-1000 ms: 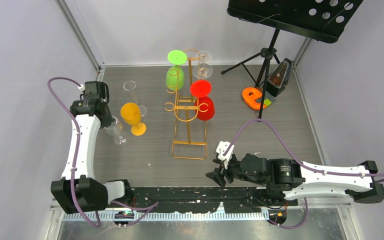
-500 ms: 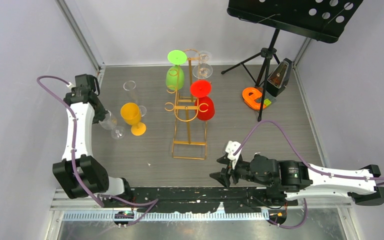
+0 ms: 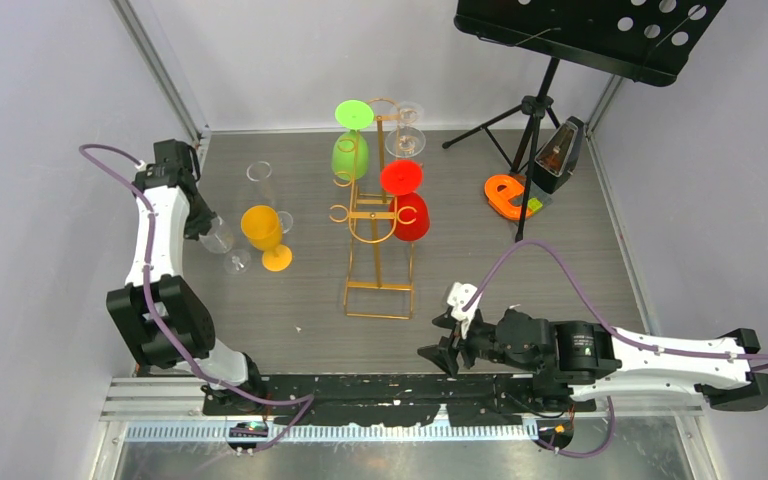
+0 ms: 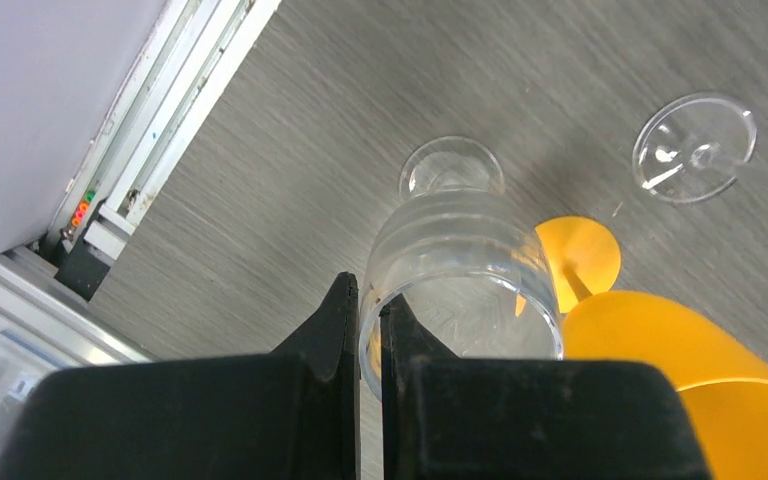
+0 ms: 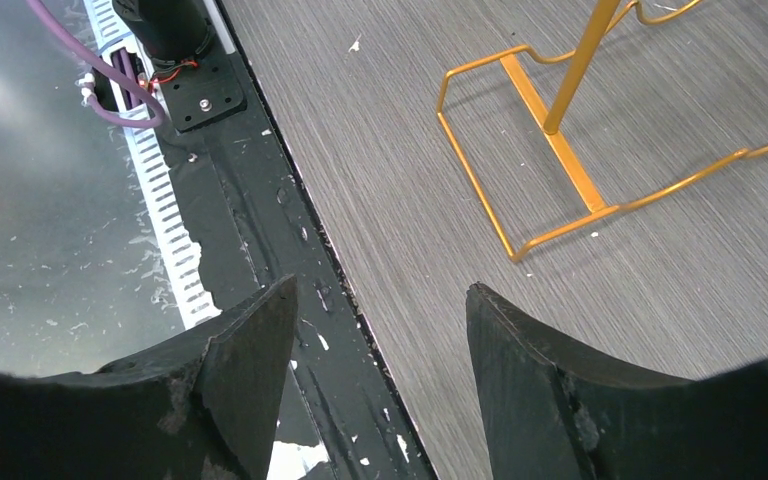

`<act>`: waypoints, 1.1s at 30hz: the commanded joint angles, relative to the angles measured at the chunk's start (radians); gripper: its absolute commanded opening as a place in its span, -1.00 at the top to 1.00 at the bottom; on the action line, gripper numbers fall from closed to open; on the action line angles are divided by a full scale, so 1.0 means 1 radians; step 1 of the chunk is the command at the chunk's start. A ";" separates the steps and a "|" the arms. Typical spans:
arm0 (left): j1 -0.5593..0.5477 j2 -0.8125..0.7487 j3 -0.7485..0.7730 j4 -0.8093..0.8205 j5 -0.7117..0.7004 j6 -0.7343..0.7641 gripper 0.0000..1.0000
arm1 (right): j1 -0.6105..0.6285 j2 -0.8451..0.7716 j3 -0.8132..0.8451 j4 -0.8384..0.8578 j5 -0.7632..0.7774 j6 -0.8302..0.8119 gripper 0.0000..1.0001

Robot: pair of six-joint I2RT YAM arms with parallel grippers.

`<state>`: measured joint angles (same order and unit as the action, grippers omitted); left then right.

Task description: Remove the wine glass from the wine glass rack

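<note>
The gold wire wine glass rack (image 3: pixel 378 288) stands mid-table. A green glass (image 3: pixel 350 156), a red glass (image 3: pixel 412 217) and a clear glass (image 3: pixel 405 140) hang on it upside down. My left gripper (image 3: pixel 205 228) (image 4: pixel 370 290) is shut on the rim of a clear wine glass (image 3: pixel 220 240) (image 4: pixel 460 260), one finger inside the bowl and one outside, left of the rack and well apart from it. The glass's foot (image 4: pixel 452 165) points down at the table. My right gripper (image 3: pixel 442 340) (image 5: pixel 380 290) is open and empty, well above the near table edge, with the rack's base (image 5: pixel 560 170) ahead of it.
A yellow glass (image 3: pixel 262 228) (image 4: pixel 660 340) stands just right of the held glass. Another clear glass (image 3: pixel 259 172) (image 4: pixel 695 147) is behind it. A black music stand (image 3: pixel 590 30), a metronome (image 3: pixel 557 155) and an orange object (image 3: pixel 508 195) occupy the back right. Walls close in left, right and behind.
The left arm has swung left and back, carrying the clear glass slightly left of the yellow one. The right arm has barely moved, still open.
</note>
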<state>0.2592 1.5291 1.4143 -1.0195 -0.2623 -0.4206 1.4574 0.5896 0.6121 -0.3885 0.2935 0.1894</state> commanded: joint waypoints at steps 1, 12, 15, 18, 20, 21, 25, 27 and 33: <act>0.010 0.017 0.054 0.041 -0.018 -0.024 1.00 | -0.003 0.007 0.004 0.053 0.011 0.014 -0.38; 0.009 0.008 0.033 0.054 0.000 -0.026 0.09 | -0.006 0.026 0.000 0.065 0.010 0.015 -0.41; 0.008 -0.009 0.048 0.043 -0.004 -0.020 -0.09 | -0.008 0.034 0.003 0.066 0.007 0.018 -0.41; 0.008 -0.029 0.071 0.026 -0.010 -0.013 -0.18 | -0.007 0.037 0.007 0.062 0.007 0.026 -0.42; 0.009 -0.046 0.086 0.016 -0.008 -0.012 -0.22 | -0.008 0.038 0.011 0.059 0.006 0.031 -0.42; 0.008 -0.059 0.086 0.015 -0.007 -0.013 -0.24 | -0.008 0.038 0.013 0.059 0.006 0.032 -0.42; 0.009 -0.129 0.061 0.038 0.018 -0.020 -0.32 | -0.008 0.046 0.036 0.042 0.011 0.039 -0.42; 0.009 -0.168 0.045 0.050 0.040 -0.030 -0.34 | -0.008 0.050 0.048 0.027 0.021 0.046 -0.43; 0.008 -0.265 0.046 0.054 0.107 -0.021 -0.40 | -0.007 0.064 0.073 -0.005 0.050 0.066 -0.44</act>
<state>0.2623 1.3247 1.4540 -0.9970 -0.2119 -0.4412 1.4509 0.6495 0.6262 -0.3943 0.3038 0.2260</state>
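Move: The left hand still pinches the rim wall of a clear wine glass; the glass's middle lies about 2 cm ahead of that hand, 2 cm to its right and some 8 cm below, with its foot at the table. The yellow glass stands about 3 cm ahead and 12 cm to the right, and another clear glass about 12 cm ahead and 14 cm to the right, both at similar depth. From the right hand the pinched glass is roughly 26 cm ahead, 51 cm left and 11 cm lower. The left hand eases about 1 cm forward with the clear glass, then holds its place low over the table while its shut fingers spread wide and let go of the glass's rim wall. Still opening a little, it then rises about 8 cm up and away from the glass, drawing back and left by a centimetre or so, with the wrist tilting some 15 degrees so that the fingertips swing forward. ##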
